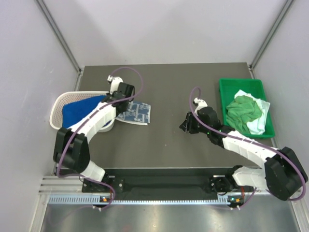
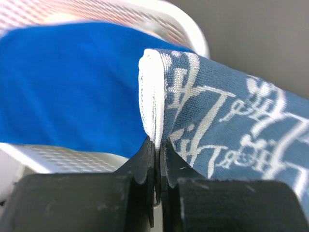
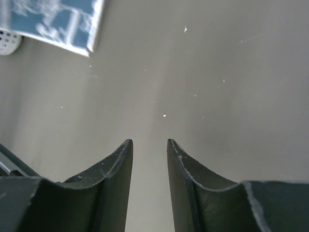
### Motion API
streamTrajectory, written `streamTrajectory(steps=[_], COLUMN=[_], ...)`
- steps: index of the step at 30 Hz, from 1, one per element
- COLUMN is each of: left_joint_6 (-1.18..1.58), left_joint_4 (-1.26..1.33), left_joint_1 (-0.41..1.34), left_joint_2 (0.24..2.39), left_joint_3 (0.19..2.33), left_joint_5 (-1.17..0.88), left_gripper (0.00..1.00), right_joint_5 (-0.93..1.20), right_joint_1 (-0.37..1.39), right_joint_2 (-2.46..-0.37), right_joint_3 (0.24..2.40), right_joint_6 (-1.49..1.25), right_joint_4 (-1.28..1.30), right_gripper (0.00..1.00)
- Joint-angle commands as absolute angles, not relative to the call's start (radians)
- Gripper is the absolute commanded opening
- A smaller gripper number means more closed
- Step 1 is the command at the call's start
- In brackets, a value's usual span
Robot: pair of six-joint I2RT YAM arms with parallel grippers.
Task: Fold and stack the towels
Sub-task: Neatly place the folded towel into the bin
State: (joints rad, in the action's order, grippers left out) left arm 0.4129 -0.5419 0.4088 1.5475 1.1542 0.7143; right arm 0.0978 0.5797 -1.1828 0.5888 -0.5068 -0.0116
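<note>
A folded blue-grey towel with white print (image 1: 138, 113) is held up by my left gripper, partly over the right rim of the basket. My left gripper (image 1: 123, 98) is shut on its white hemmed edge (image 2: 152, 96); in the left wrist view the print (image 2: 231, 125) fills the right side beyond the gripper (image 2: 157, 145). A royal blue towel (image 1: 79, 111) (image 2: 67, 87) lies in the white mesh basket (image 1: 59, 104). My right gripper (image 1: 186, 126) (image 3: 149, 145) hangs open over bare table, holding nothing; the printed towel (image 3: 58, 21) shows far off at its upper left. A bright green towel (image 1: 244, 110) lies crumpled on a white one (image 1: 259, 123).
The rigid green tray (image 1: 244, 84) holding the green and white towels stands at the back right. The basket rim (image 2: 164, 19) sits close behind the held towel edge, and a bit of it (image 3: 7, 42) shows in the right wrist view. Grey walls enclose the table.
</note>
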Motion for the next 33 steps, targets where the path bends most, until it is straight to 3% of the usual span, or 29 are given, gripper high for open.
streamTrajectory(steps=[1,10,19,33], left_joint_6=[0.292,0.178,0.051,-0.025], left_joint_4=[-0.473,-0.330,-0.077,-0.083], left_joint_1=[0.370,0.298,0.267,0.264], left_joint_2=[1.428,1.292,1.115,1.023], left_joint_3=[1.132,1.054,0.959,1.022], left_joint_5=[0.821,0.851,0.680,0.657], left_gripper=[0.00,0.00,0.00,0.00], right_joint_5=[0.121,0.158,0.161,0.170], right_joint_1=[0.574,0.575,0.575,0.575], right_joint_2=[-1.203,-1.246,-1.256,-1.255], right_joint_3=[0.621,0.632,0.640,0.655], right_joint_6=[-0.488,-0.497,-0.497,-0.500], right_joint_4=[-0.032,-0.075,-0.083,-0.081], right_gripper=[0.35,0.33,0.32,0.31])
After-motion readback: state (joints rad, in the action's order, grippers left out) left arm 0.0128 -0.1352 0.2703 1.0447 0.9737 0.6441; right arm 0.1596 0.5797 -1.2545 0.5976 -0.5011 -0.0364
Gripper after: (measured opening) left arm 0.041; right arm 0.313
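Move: The left hand already holds the folded blue-and-white towel by its edge, close to the white basket's right rim. The basket's middle lies about 13 cm to its left, nearly level fore and aft, and some 8 cm below. The blue folded towel inside is about 12 cm to the left, also nearly level, about 6 cm down; the held towel's body trails some 10 cm to the hand's right. From the idle right hand, the basket is roughly 48 cm left and 10 cm ahead. Keeping its pinch on the edge of the blue-and-white towel, the left hand climbs about 16 cm in all, the first half of the rise going together with some 7 cm to the left, from the basket's right rim in over its right part. It then goes on almost straight up while the wrist tips the fingers upward by about 30 degrees, so that the towel's trailing part is drawn up after it. ##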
